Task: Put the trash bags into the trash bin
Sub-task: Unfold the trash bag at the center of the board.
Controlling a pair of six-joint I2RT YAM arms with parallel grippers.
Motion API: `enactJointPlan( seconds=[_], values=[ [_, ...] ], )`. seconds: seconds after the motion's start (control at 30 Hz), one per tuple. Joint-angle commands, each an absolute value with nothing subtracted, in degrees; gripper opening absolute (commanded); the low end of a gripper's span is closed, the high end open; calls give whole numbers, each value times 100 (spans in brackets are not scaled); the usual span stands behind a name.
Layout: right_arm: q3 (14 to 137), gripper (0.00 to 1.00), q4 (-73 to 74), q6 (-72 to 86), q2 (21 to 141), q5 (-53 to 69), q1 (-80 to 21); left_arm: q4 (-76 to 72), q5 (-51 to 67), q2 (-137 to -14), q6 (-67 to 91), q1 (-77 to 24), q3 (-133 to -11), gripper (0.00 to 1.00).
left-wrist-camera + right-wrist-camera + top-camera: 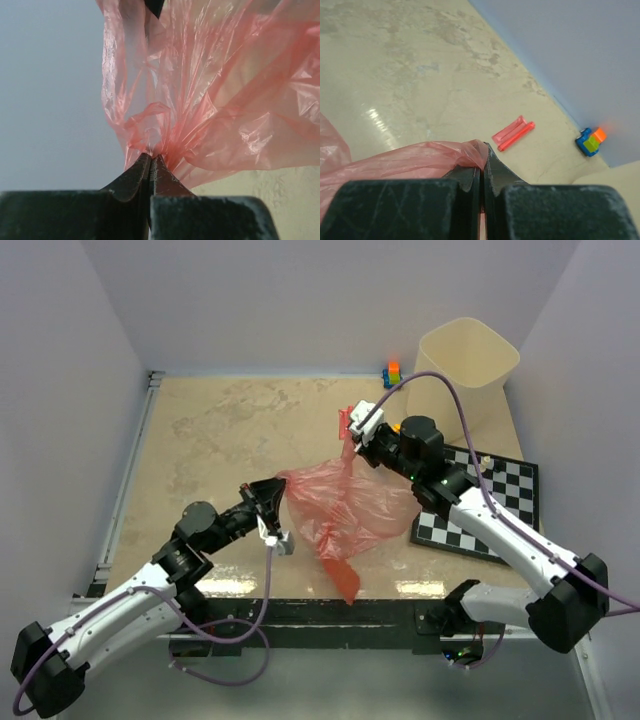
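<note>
A crinkly translucent red trash bag [345,505] hangs stretched between my two grippers above the table. The left gripper [282,484] is shut on its left edge, and in the left wrist view the film [215,100] bunches right at the closed tips of this gripper [151,156]. On the bag's upper right corner the right gripper [352,446] is shut too; its wrist view shows the plastic [395,160] gathered at the tips of the gripper [482,145]. A second trash bag, a narrow folded red strip [514,133], lies flat on the table ahead of it. The cream trash bin [465,365] stands upright at the back right.
A black-and-white checkerboard [480,505] lies under the right arm at the right side. Small coloured toy blocks [392,373] sit by the back wall left of the bin and show as blocks [590,141] in the right wrist view. Walls close the table on three sides.
</note>
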State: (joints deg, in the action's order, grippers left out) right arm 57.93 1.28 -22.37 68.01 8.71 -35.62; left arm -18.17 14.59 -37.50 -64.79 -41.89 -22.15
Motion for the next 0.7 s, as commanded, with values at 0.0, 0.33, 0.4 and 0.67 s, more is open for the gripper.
enactJointPlan(
  seconds=[0.0, 0.33, 0.4, 0.67],
  values=[
    [6116, 0, -1333, -2293, 7371, 18, -3516, -2468, 151, -4690, -5767, -4000, -2311, 0],
    [11726, 0, -1854, -2400, 11405, -1361, -3111, -3540, -493, -8022, -4517, -2338, -6516, 0],
    [13151, 0, -2134, -2478, 11811, -1424, -3094, -4005, -422, -8470, -4718, -2277, -7658, 0],
    [14265, 0, -6035, -2909, 11480, -72, -3410, -6616, 692, -10211, -5140, -2592, -11677, 0]
  ],
)
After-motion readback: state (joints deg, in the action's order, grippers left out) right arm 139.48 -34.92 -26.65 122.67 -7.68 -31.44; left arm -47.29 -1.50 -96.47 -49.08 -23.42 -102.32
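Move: Both hands already pinch the trash bag's edge. Its loose body trails about 4 cm back and 13 to the right of the left hand, and 12 cm back and 2 left of the right hand, some 6 below both. From the right hand, the red rolls lie on the table roughly 16 cm ahead, 3 left and 28 down; the bin stands 22 ahead, 25 right and 15 down. Both hands keep their pinch, swinging about 25 cm forward, then whipping up some 35 cm, fingers tilting upward. ##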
